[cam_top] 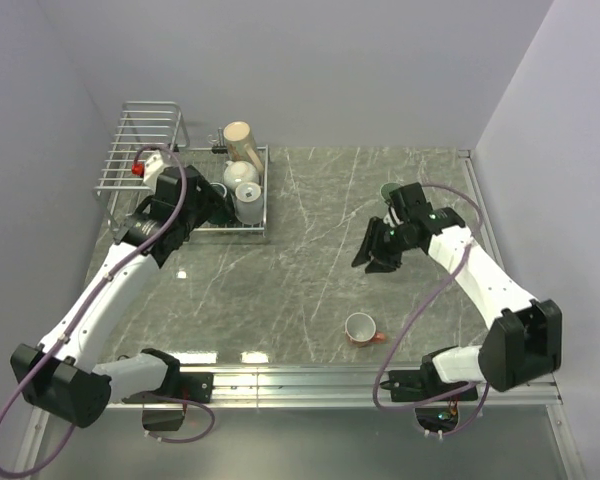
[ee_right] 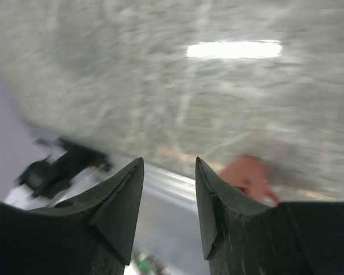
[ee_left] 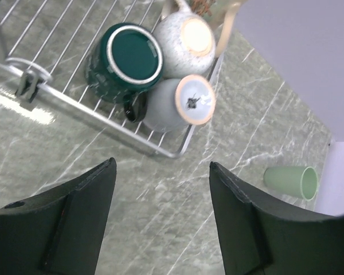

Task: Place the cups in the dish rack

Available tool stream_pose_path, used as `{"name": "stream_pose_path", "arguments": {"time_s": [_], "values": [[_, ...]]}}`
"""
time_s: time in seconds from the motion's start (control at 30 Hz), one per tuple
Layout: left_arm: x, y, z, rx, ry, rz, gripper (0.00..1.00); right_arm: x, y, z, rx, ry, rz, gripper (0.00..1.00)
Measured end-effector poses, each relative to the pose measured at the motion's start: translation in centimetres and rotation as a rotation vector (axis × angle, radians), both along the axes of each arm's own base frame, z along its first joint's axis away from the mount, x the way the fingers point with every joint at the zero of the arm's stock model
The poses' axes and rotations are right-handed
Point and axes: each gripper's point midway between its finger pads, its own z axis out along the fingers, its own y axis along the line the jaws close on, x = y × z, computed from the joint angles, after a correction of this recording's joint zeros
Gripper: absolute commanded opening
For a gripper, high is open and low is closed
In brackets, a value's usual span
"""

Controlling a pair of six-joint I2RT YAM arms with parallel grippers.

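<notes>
The dish rack (cam_top: 140,135) stands at the far left; its rim wire (ee_left: 86,107) crosses the left wrist view. In its tray lie a dark green cup (ee_left: 132,57), a cream-white cup (ee_left: 189,40), a pale blue cup (ee_left: 178,103) and a taller beige cup (cam_top: 239,136). My left gripper (cam_top: 216,207) hovers at the rack's near edge, open and empty (ee_left: 162,166). A pale green cup (ee_left: 290,181) stands upright on the table, partly behind my right arm (cam_top: 387,190). The small orange-red cup (cam_top: 360,327) stands near the front, blurred in the right wrist view (ee_right: 249,175). My right gripper (cam_top: 376,250) is open and empty (ee_right: 169,163).
A red-and-white part of my left arm shows above the rack's barred section. The metal rail (cam_top: 310,378) runs along the table's near edge. Grey walls close in the table at the back and on both sides.
</notes>
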Motion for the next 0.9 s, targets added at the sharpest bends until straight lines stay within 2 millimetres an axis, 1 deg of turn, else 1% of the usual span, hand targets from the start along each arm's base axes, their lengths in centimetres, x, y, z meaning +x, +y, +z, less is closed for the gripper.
{"name": "stream_pose_path", "arguments": {"time_s": [0.07, 0.1, 0.2, 0.27, 0.33, 0.47, 0.53, 0.7, 0.9], "values": [[-0.8, 0.3, -0.5, 0.004, 0.015, -0.003, 0.70, -1.0, -1.4, -0.9, -0.062, -0.009, -0.013, 0.49], [-1.2, 0.4, -0.9, 0.007, 0.027, -0.005, 0.70, -1.8, -2.2, -1.5, -0.095, -0.006, -0.020, 0.49], [-2.3, 0.6, -2.7, 0.019, 0.075, -0.011, 0.70, -3.9, -3.7, -2.8, -0.149, 0.005, -0.035, 0.49], [-3.0, 0.5, -3.7, 0.024, 0.104, -0.021, 0.70, -5.1, -4.4, -3.5, -0.169, 0.011, -0.040, 0.49], [-3.6, 0.3, -4.2, 0.026, 0.125, -0.033, 0.69, -6.1, -4.8, -4.1, -0.173, 0.009, -0.040, 0.49], [-4.1, -0.1, -4.0, 0.018, 0.124, -0.049, 0.68, -8.3, -4.9, -4.9, -0.142, -0.008, -0.026, 0.50], [-4.4, -0.4, -4.0, 0.012, 0.126, -0.055, 0.68, -9.1, -4.7, -5.2, -0.123, -0.011, -0.015, 0.50], [-5.4, -1.0, -3.5, -0.011, 0.123, -0.066, 0.68, -10.1, -4.2, -6.2, -0.105, 0.008, 0.017, 0.51], [-6.5, -0.7, -2.6, -0.036, 0.098, -0.058, 0.67, -10.9, -3.2, -6.1, -0.083, -0.017, 0.073, 0.51]]}}
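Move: The red cup stands roughly 13 cm back from the right hand, about level sideways and some 11 cm below. The green cup is about 17 cm ahead of that hand, 7 cm to its right and equally low. From the left hand, the red cup lies some 24 cm back, 35 cm right and 22 cm below; the dark green mug in the rack is about 7 cm ahead, 1 cm right and 17 cm below. Right hand, half-open, swings back about 11 cm and down 6 to the red cup; left retreats from the rack. ##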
